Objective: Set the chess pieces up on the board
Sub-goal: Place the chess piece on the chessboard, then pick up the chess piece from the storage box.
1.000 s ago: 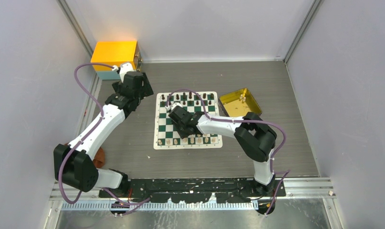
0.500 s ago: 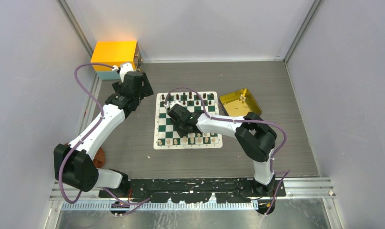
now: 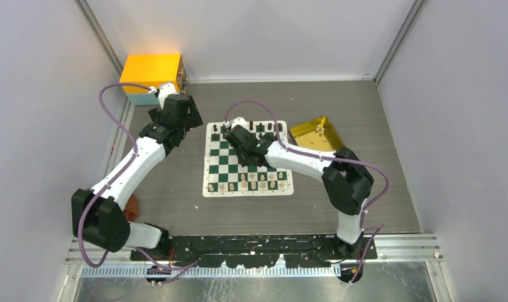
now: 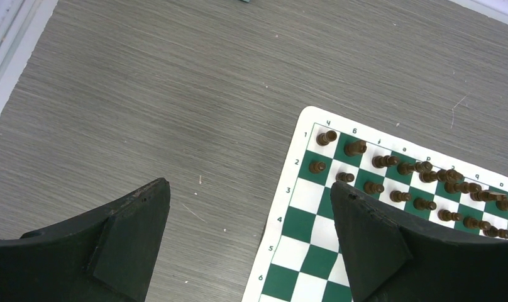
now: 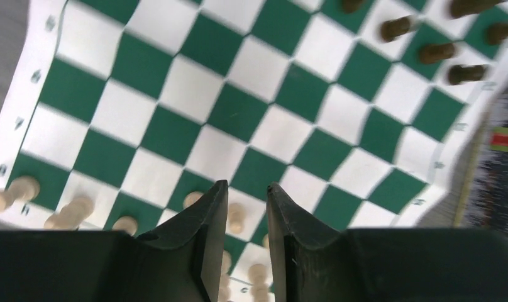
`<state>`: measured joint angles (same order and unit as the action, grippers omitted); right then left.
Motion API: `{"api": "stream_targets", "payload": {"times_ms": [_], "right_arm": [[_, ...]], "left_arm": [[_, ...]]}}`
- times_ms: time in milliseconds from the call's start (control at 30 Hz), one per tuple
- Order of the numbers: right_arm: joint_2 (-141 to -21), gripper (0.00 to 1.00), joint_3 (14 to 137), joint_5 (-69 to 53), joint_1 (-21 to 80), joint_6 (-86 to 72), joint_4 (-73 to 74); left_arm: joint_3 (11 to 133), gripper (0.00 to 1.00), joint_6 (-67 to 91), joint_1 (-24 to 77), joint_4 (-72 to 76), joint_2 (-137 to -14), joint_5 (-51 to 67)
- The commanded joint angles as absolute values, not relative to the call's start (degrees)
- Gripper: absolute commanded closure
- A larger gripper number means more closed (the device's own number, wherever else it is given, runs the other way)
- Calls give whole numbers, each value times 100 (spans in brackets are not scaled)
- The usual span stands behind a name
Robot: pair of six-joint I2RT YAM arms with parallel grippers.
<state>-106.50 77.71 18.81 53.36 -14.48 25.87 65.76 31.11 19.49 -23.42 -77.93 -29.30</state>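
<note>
The green and white board (image 3: 221,170) lies mid-table. Dark chess pieces (image 3: 264,129) fill its far rows, and pale ones (image 3: 251,185) line its near edge. My right gripper (image 3: 237,136) hovers above the middle of the board. In the right wrist view that gripper (image 5: 246,189) is open by a narrow gap with nothing in it; pale pieces (image 5: 236,217) show on the board (image 5: 239,113) below, dark ones (image 5: 437,51) farther off. My left gripper (image 4: 248,207) is wide open and empty over the bare table, just left of the board (image 4: 302,226) and its dark pieces (image 4: 396,167).
A shiny gold tray (image 3: 317,134) with a few pieces in it sits off the board's far right corner. A yellow box (image 3: 152,70) stands in the back left corner. A small orange object (image 3: 133,206) lies by the left arm's base. Walls enclose the table.
My right gripper has travelled over the middle of the board toward its far rows, its gap unchanged. The left arm has not moved.
</note>
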Motion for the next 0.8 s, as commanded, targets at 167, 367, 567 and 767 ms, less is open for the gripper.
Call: {"api": "stream_targets", "payload": {"times_ms": [167, 367, 567, 767], "right_arm": [[-9853, 64, 8320, 3451, 3920, -2179, 3083], [-9966, 63, 8374, 3770, 2918, -2822, 3513], [-10074, 63, 8057, 3529, 2038, -3306, 3351], [-10348, 63, 8030, 3275, 1456, -3460, 3270]], "left_arm": [[6717, 2, 3155, 1916, -2128, -7787, -2909], [6714, 2, 3150, 1916, -2124, -7778, -2905], [6723, 1, 3135, 1916, -2133, -7783, -2908], [6770, 2, 3123, 1916, -2139, -7820, -2918]]}}
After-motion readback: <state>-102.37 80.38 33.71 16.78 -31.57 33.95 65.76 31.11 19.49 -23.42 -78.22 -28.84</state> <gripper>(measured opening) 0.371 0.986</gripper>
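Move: Some 16 cm ahead of the empty right hand and 29 cm to its right, about 6 cm lower, two light chess pieces stand in the gold tray, whose middle is roughly 10 cm ahead and 27 cm right. Another light piece is about 7 cm ahead, 32 cm right. The nearest dark corner pawn stands 14 cm ahead and 12 cm right; the light pawn just placed is 3 cm back, 1 cm left. From the left hand, the pair lies about 8 cm ahead, 51 cm right and well below. Sweeping the empty right hand fast off the board to the tray, the arm carries it about 28 cm right and 13 cm forward, climbing some 7 cm at first and easing down a couple of centimetres near the end. The wrist swings roughly 60 degrees clockwise on the way; the fingers stay slightly open and come over the tray, short of the paired pieces. ##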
